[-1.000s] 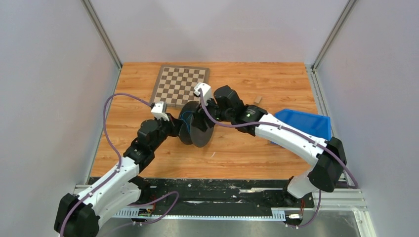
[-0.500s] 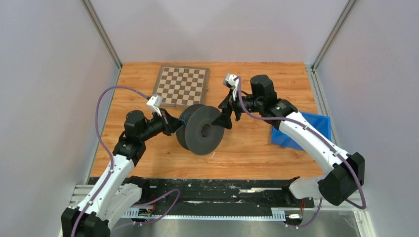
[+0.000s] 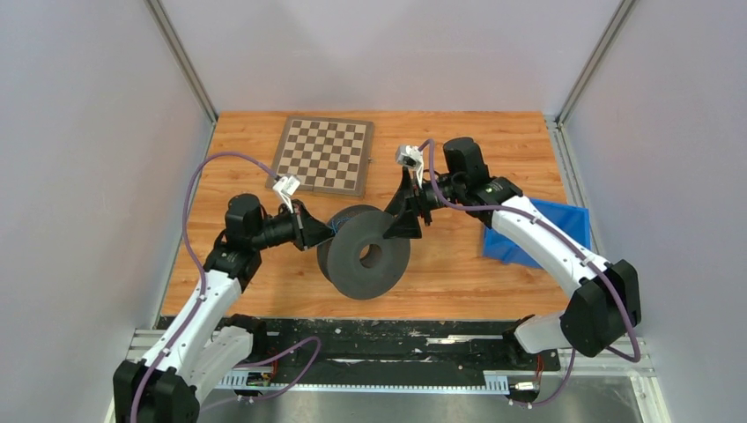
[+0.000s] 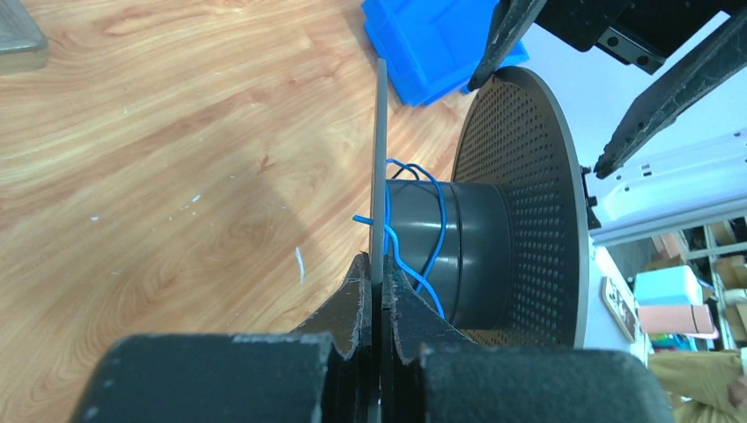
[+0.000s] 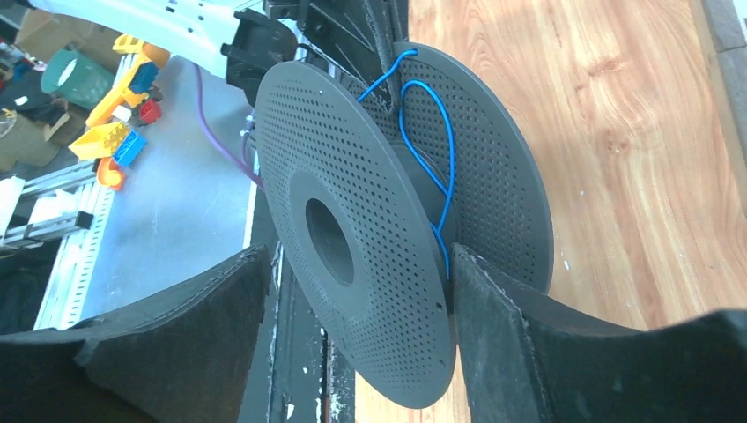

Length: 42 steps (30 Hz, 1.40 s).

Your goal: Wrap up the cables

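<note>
A dark grey perforated spool (image 3: 366, 254) is held up on edge over the wooden table. The cable (image 4: 407, 216) is a thin blue wire, looped loosely over the hub (image 4: 467, 256) between the two flanges. My left gripper (image 4: 379, 264) is shut on the rim of the thin flange (image 4: 380, 159) and sits at the spool's left (image 3: 319, 236). My right gripper (image 5: 361, 256) is open and straddles the other flange (image 5: 352, 176). One finger (image 5: 493, 317) reaches into the gap by the blue cable (image 5: 445, 167), and the other stands apart outside.
A chessboard (image 3: 323, 155) lies at the back left of the table. A blue bin (image 3: 537, 231) sits at the right, under the right arm. Grey walls close in both sides. A black rail runs along the near edge.
The right arm pulled back to the right and its jaws opened around the spool's flange. The left arm stretched out, carrying the spool nearer and to the right and turning its face toward the camera.
</note>
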Tool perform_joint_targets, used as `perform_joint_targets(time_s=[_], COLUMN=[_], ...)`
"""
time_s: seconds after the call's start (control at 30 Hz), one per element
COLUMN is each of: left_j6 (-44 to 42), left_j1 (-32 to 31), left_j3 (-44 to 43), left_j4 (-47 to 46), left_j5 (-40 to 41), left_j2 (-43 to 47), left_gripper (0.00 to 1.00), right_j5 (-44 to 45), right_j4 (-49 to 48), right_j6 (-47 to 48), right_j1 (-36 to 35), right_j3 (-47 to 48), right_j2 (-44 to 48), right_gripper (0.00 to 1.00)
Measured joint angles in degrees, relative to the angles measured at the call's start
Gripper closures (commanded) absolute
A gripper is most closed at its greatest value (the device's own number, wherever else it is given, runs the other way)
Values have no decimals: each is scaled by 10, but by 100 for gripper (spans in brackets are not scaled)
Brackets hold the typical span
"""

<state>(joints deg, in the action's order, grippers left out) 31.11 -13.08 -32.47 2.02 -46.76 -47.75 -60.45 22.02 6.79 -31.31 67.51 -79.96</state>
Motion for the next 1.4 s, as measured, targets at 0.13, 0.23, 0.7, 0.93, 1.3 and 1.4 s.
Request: perform_joint_targets(time_s=[0.13, 0.23, 0.7, 0.93, 1.3, 1.4], left_j6=[-1, 1, 44, 51, 99, 103], left_j1=[6, 12, 31, 41, 57, 63], left_j3=[0, 0, 11, 19, 45, 58], left_j4=[-6, -17, -118, -150, -203, -210], left_j5=[-24, -47, -104, -134, -110, -95], left_j2=[-10, -14, -41, -42, -40, -41], left_gripper=[100, 100, 100, 91, 74, 69], right_j5=[-24, -33, -116, -147, -145, -146], right_j4=[0, -5, -3, -5, -14, -17], right_j6=[0, -1, -31, -53, -75, -87], right_j1=[4, 7, 6, 7, 22, 34], right_j3=[-1, -1, -1, 5, 8, 8], right_j2=[-4, -8, -43, -43, -50, -55], right_gripper=[56, 72, 100, 100, 100, 100])
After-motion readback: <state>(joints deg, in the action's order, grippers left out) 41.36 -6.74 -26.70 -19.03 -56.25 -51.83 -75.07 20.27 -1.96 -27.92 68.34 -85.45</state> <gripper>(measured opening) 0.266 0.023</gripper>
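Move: The open right hand is at the right flange's rim. The spool's middle is about 6 cm to its left, 4 cm back and 8 cm below. Blue cable on the drum is roughly 7 cm left, 2 cm back and 5 cm down. The chessboard is some 16 cm left, 20 cm ahead and 22 cm lower. The left hand already pinches the left flange, with the spool's middle about 8 cm to its right, 3 cm back and slightly below. Right hand draws back about 3 cm, pinches the right flange's rim, then returns partway; left fingers begin opening. ##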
